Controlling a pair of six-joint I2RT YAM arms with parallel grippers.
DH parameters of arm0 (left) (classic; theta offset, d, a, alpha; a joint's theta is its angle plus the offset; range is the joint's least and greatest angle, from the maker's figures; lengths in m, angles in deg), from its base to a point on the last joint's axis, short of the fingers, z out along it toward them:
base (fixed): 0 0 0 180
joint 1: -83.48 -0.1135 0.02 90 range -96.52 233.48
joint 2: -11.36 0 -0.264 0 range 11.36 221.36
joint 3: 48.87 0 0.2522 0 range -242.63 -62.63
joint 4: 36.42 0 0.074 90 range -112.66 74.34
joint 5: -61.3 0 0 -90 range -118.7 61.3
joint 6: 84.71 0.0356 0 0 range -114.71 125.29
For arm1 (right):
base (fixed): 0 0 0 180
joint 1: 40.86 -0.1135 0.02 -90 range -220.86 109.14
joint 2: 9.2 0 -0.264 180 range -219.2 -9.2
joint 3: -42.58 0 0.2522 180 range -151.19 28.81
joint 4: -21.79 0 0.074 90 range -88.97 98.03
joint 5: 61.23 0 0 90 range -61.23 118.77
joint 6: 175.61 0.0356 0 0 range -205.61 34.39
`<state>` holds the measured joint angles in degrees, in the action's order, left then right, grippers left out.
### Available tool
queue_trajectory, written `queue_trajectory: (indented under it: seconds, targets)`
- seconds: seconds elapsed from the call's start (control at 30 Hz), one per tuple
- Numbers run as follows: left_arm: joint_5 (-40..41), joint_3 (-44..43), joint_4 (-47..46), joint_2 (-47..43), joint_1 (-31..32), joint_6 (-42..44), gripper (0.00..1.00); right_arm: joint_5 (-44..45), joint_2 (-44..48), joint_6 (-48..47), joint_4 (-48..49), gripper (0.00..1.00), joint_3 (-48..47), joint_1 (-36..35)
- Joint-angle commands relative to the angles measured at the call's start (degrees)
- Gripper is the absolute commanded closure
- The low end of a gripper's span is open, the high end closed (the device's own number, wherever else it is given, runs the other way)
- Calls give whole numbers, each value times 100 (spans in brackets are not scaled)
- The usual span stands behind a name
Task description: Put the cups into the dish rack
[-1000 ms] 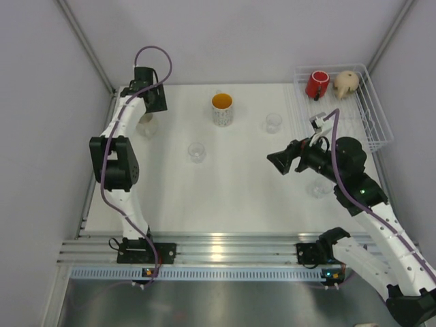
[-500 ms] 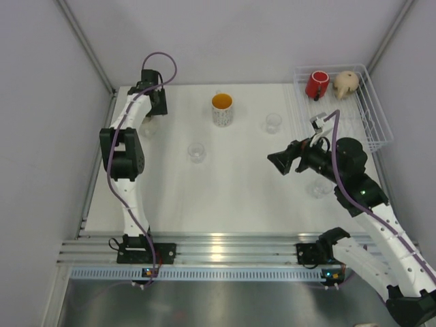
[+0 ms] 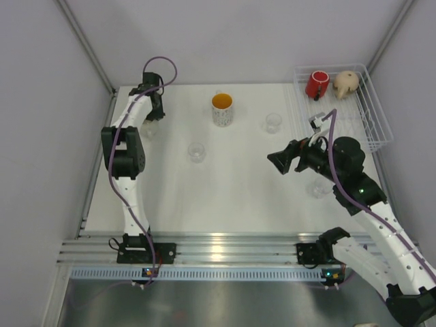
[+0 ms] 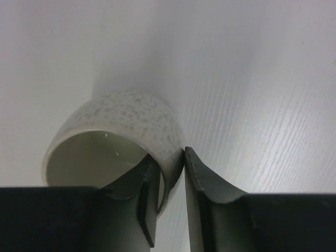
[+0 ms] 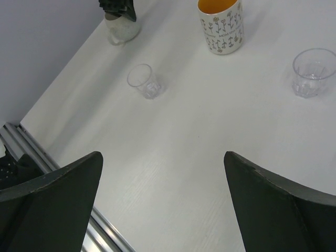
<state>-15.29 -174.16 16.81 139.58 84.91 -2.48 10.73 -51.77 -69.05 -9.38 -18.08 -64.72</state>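
My left gripper is at the far left of the table, shut on the rim of a white, faintly speckled mug, one finger inside and one outside the wall. My right gripper hangs wide open above the table's middle right, holding nothing. A flower-patterned mug with orange inside stands at the back centre. Clear tumblers stand on the table. The white wire dish rack at the back right holds a red cup and a beige mug.
Grey walls close in the table on the left, back and right. A metal rail runs along the near edge with both arm bases on it. In the right wrist view the rail lies at the lower left.
The left gripper has come down over the white mug and its jaws have narrowed onto the rim. The right arm has stayed where it was.
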Motion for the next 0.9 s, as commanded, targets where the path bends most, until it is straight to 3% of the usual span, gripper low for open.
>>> queue_trajectory:
  seconds: [0.0, 0.13, 0.17, 0.2, 0.5, 0.77, 0.87]
  targets:
    - [31, 17, 176, 62, -55, 39, 74, 55, 20, -91, 176, 1, -30, -66]
    - [-119, 8, 219, 1, -82, -40, 91, 99, 29, -109, 133, 1, -74, -67]
    - [-154, -1, 237, -17, -82, -75, 99, 117, 20, -109, 98, 1, -100, -75]
    - [-207, 8, 246, -52, -82, -93, 100, 108, 12, -109, 80, 1, -109, -67]
    - [-927, 78, 264, -947, -99, -392, 100, -59, -41, 102, 185, 0, -101, -66]
    - [-2911, -1, 229, -1870, -99, -980, 100, -445, -217, 488, 589, 1, -57, -66]
    - [-3318, 69, 123, -2231, -90, -1139, 100, -621, -331, 699, 800, 1, -48, -67]
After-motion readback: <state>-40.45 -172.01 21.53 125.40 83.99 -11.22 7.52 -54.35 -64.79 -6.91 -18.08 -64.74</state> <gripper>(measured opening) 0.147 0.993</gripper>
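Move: The speckled cup's middle lies about 3 cm left of the left hand, 1 cm back and 4 cm below, its right-hand rim already between the open fingers. From that hand, the orange-lined mug stands some 30 cm right and 3 cm farther out, the small glass 19 cm right and 12 cm back, both about 4 cm lower. From the right hand, the cup is roughly 28 cm ahead, 50 cm left and 24 cm below. Left fingers pinch the speckled cup's right rim, then lift it about 10 cm while swinging 7 cm right. ##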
